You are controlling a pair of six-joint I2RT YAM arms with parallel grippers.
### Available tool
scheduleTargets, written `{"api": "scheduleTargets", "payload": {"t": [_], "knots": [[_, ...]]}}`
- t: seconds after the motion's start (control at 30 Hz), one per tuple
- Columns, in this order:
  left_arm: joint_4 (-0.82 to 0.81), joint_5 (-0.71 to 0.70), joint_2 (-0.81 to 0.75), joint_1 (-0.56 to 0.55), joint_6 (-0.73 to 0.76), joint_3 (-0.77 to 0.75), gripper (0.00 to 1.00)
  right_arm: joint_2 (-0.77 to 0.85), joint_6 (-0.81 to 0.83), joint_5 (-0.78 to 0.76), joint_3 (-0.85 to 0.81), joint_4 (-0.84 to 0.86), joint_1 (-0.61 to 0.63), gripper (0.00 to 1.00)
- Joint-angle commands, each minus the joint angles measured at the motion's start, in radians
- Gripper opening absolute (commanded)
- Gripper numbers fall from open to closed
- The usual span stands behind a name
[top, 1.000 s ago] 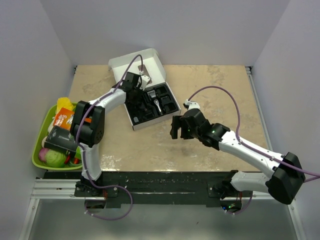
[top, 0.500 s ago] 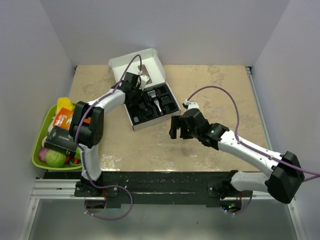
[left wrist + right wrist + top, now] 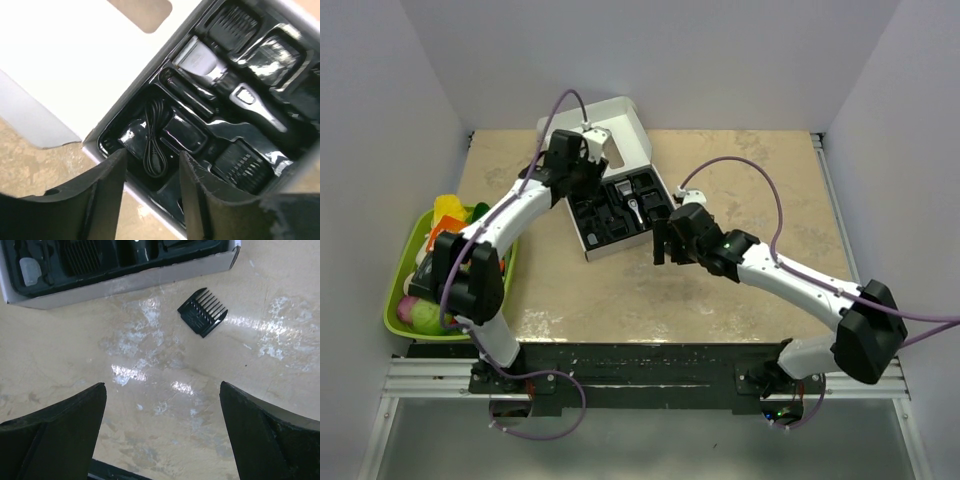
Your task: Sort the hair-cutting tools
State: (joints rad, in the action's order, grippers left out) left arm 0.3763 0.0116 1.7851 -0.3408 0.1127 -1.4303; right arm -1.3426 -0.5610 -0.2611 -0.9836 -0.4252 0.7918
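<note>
The slim black hair clipper (image 3: 235,87) with its silver blade head lies in the black insert of the white box (image 3: 642,150). Black comb attachments (image 3: 244,160) sit in pockets around it. The thin black cord (image 3: 155,145) is coiled in a pocket near the box's corner. My left gripper (image 3: 152,156) hovers over that corner, open, with nothing between its fingers. One more comb attachment (image 3: 202,311) lies loose on the table just outside the box's wall (image 3: 125,284). My right gripper (image 3: 162,387) hangs wide open above bare table, short of that comb.
A green tray (image 3: 395,310) of colourful packets and fruit sits at the table's left edge, beside the left arm's base. The box's lid (image 3: 620,125) stands open toward the back. White walls close in the table on three sides.
My left gripper has opened and risen higher over the box's left corner. The right arm has moved left, closer to the box, with its jaws a little wider.
</note>
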Motion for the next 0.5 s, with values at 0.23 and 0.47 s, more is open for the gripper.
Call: {"api": "scheduleTargets", "payload": {"t": [0.23, 0.47], "knots": [[0.13, -0.036, -0.407, -0.007, -0.205, 0.132, 0.99, -0.173, -0.034, -0.139, -0.112, -0.012, -0.086, 0.98], [0.138, -0.016, -0.636, -0.007, -0.261, 0.326, 0.99, -0.265, -0.039, -0.196, -0.136, -0.018, -0.086, 0.98]]}}
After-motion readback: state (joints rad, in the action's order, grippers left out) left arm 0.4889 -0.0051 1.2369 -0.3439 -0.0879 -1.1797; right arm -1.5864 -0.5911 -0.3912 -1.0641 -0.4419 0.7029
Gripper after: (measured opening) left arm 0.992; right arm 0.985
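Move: The comb guard still on the bare table lies about 9 cm ahead of the right hand, some 2 cm to its right and 12 cm below. The box's middle is roughly 10 cm farther out than the guard and 13 cm left of it; inside the box, the clipper is about 20 cm ahead of the right hand and 8 cm to its left. The left hand has the cable, already lying in the box, about 3 cm ahead, level sideways and 10 cm below; the guard is some 9 cm back and 23 cm to its right. The right hand goes for the comb guard beside the box, its wide-open fingers first reaching forward, then sinking and easing right for about 5 cm forward, as much down and 3 cm right, while the wrist turns some 10 degrees clockwise and dips its left side; it is still above the guard at the end. The empty left hand leaves the cable in the box, rising about 10 cm and then drawing back nearly 11 cm with a little drift left, its half-open fingers spreading fully. ##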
